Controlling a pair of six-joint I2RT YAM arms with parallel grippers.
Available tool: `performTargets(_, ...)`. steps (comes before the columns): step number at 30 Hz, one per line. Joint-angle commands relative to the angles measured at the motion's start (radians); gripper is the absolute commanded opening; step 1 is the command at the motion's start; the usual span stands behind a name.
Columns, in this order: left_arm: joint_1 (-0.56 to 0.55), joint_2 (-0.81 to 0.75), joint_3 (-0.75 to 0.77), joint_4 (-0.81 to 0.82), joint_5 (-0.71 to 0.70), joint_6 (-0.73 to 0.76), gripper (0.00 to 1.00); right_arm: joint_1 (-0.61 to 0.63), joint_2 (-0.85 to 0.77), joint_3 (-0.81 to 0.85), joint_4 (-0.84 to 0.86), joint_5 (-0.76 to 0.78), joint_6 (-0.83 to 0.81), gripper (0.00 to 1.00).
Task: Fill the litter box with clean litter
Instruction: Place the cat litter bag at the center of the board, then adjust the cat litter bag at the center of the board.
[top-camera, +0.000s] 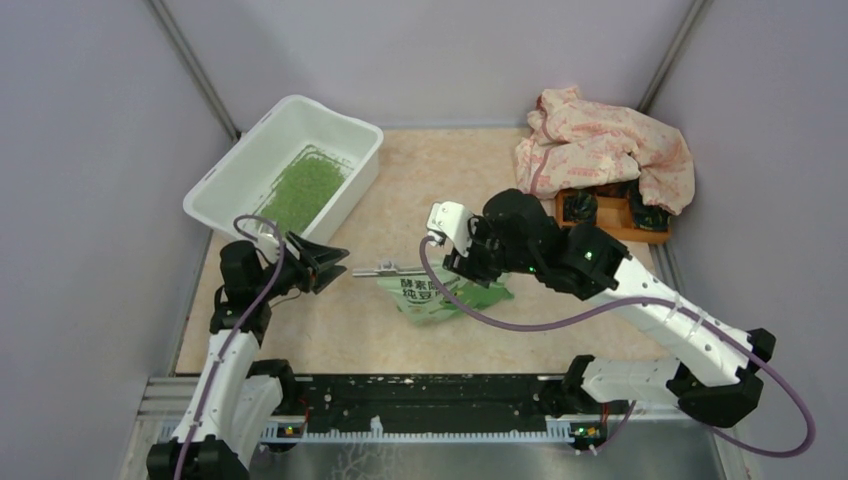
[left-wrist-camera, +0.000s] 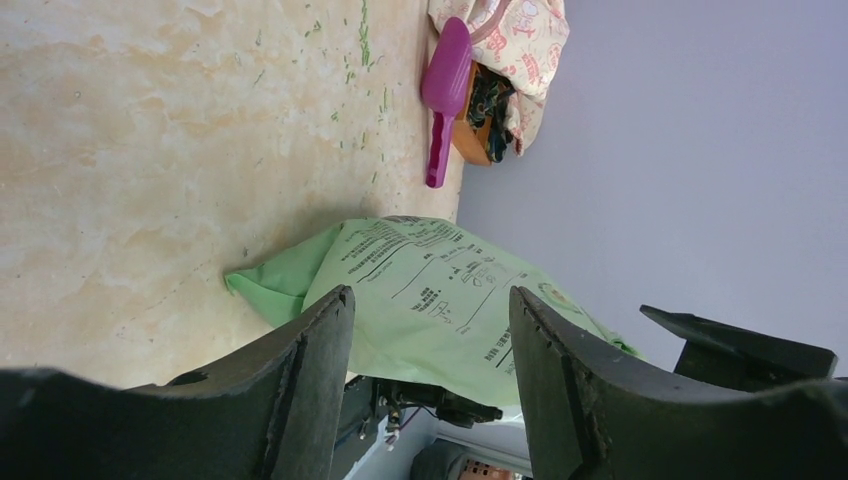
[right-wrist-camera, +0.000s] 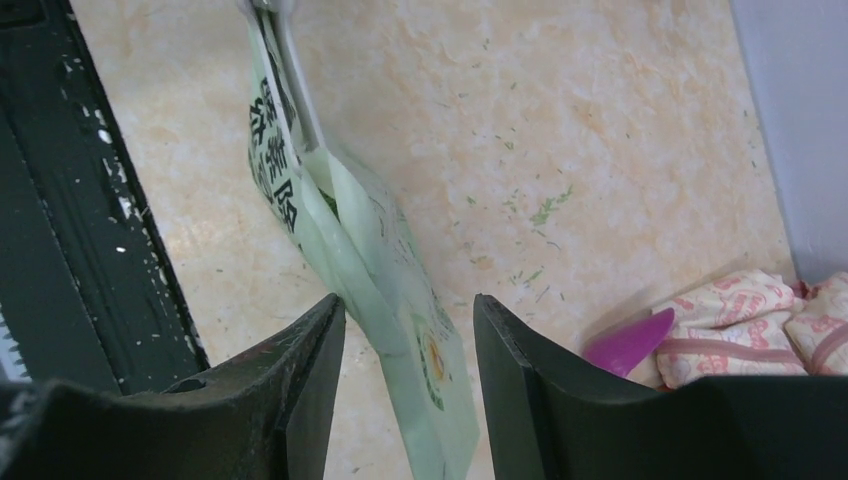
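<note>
The white litter box (top-camera: 226, 172) stands at the far left, with a patch of green clean litter (top-camera: 303, 190) in its bottom. A light green printed bag (top-camera: 440, 297) stands upright mid-table, a grey clip (top-camera: 385, 270) on its left end. My left gripper (top-camera: 335, 265) is open just left of the clip; in the left wrist view the bag (left-wrist-camera: 430, 285) stands beyond the open left gripper (left-wrist-camera: 430, 300), untouched. My right gripper (top-camera: 462, 262) hangs over the bag's top. In the right wrist view the right gripper (right-wrist-camera: 408, 305) is open astride the bag (right-wrist-camera: 370, 250), without clamping it.
A patterned cloth (top-camera: 605, 145) drapes over an orange wooden tray (top-camera: 612, 232) at the back right. A purple scoop (left-wrist-camera: 445, 90) lies beside it. Stray green granules (right-wrist-camera: 545, 210) dot the tabletop. A black rail (top-camera: 430, 395) runs along the near edge, with walls on three sides.
</note>
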Motion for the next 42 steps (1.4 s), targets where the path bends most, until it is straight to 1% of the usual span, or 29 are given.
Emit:
performTargets(1,0.008,-0.002,-0.017,0.049,0.006,-0.002,0.64,0.005,0.067,0.156,-0.053,-0.105,-0.015,0.51)
performTargets(4,0.009,0.001,-0.026,0.051,-0.002,-0.005,0.64,0.041,0.141,0.276,-0.128,-0.125,-0.02,0.51)
performTargets(8,0.008,0.028,-0.031,0.103,0.01,-0.009,0.65,0.099,0.238,0.382,-0.18,-0.15,-0.017,0.51)
performTargets(10,0.008,0.039,-0.031,0.116,0.021,-0.012,0.64,0.139,0.267,0.411,-0.198,-0.157,-0.014,0.51)
performTargets(13,0.008,0.046,-0.03,0.127,0.03,-0.015,0.65,0.196,0.284,0.413,-0.223,-0.128,0.006,0.51)
performTargets(15,0.008,0.044,-0.033,0.129,0.033,-0.015,0.65,0.238,0.268,0.371,-0.228,-0.093,0.033,0.51)
performTargets(18,0.008,0.044,-0.049,0.144,0.027,-0.017,0.65,0.259,0.23,0.268,-0.181,-0.079,0.073,0.51)
performTargets(22,0.008,0.056,-0.067,0.164,0.054,-0.024,0.64,0.269,0.182,0.163,-0.111,-0.078,0.126,0.51)
performTargets(26,0.008,0.051,-0.06,0.127,0.066,-0.004,0.64,0.269,0.151,0.047,-0.073,-0.088,0.207,0.51)
performTargets(31,0.009,0.05,-0.063,0.116,0.077,-0.008,0.64,0.269,0.187,-0.135,-0.006,-0.06,0.341,0.52)
performTargets(33,0.009,0.049,-0.065,0.115,0.082,-0.008,0.64,0.269,0.195,-0.198,0.046,-0.04,0.386,0.53)
performTargets(35,0.01,0.046,-0.059,0.107,0.09,-0.005,0.64,0.257,0.203,-0.237,0.069,0.001,0.438,0.54)
performTargets(37,0.009,0.038,-0.05,0.084,0.089,0.007,0.64,0.223,0.216,-0.266,0.066,-0.008,0.461,0.53)
performTargets(42,0.008,0.019,-0.048,0.064,0.087,0.012,0.64,0.125,0.262,-0.331,0.082,-0.106,0.493,0.52)
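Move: The cat litter bag stands free just under the right hand, its middle about 4 cm to the left, 2 cm back and roughly 15 cm below. Its white clip lies some 13 cm left, about 1 cm back and 3 cm lower than that hand. The purple scoop lies about 14 cm ahead and 15 cm right, some 28 cm down. From the left hand, the bag is about 19 cm right, 7 cm back and 4 cm lower. Left first, about 7 cm and slightly up over the bag's top, then back and steeply down some 20 cm with a drift to the right, the right hand swings round to the bag on the side near the base. Its fingers stay half open and tip about 30 degrees further down, ending close over the bag; whether they touch it can't be seen. ##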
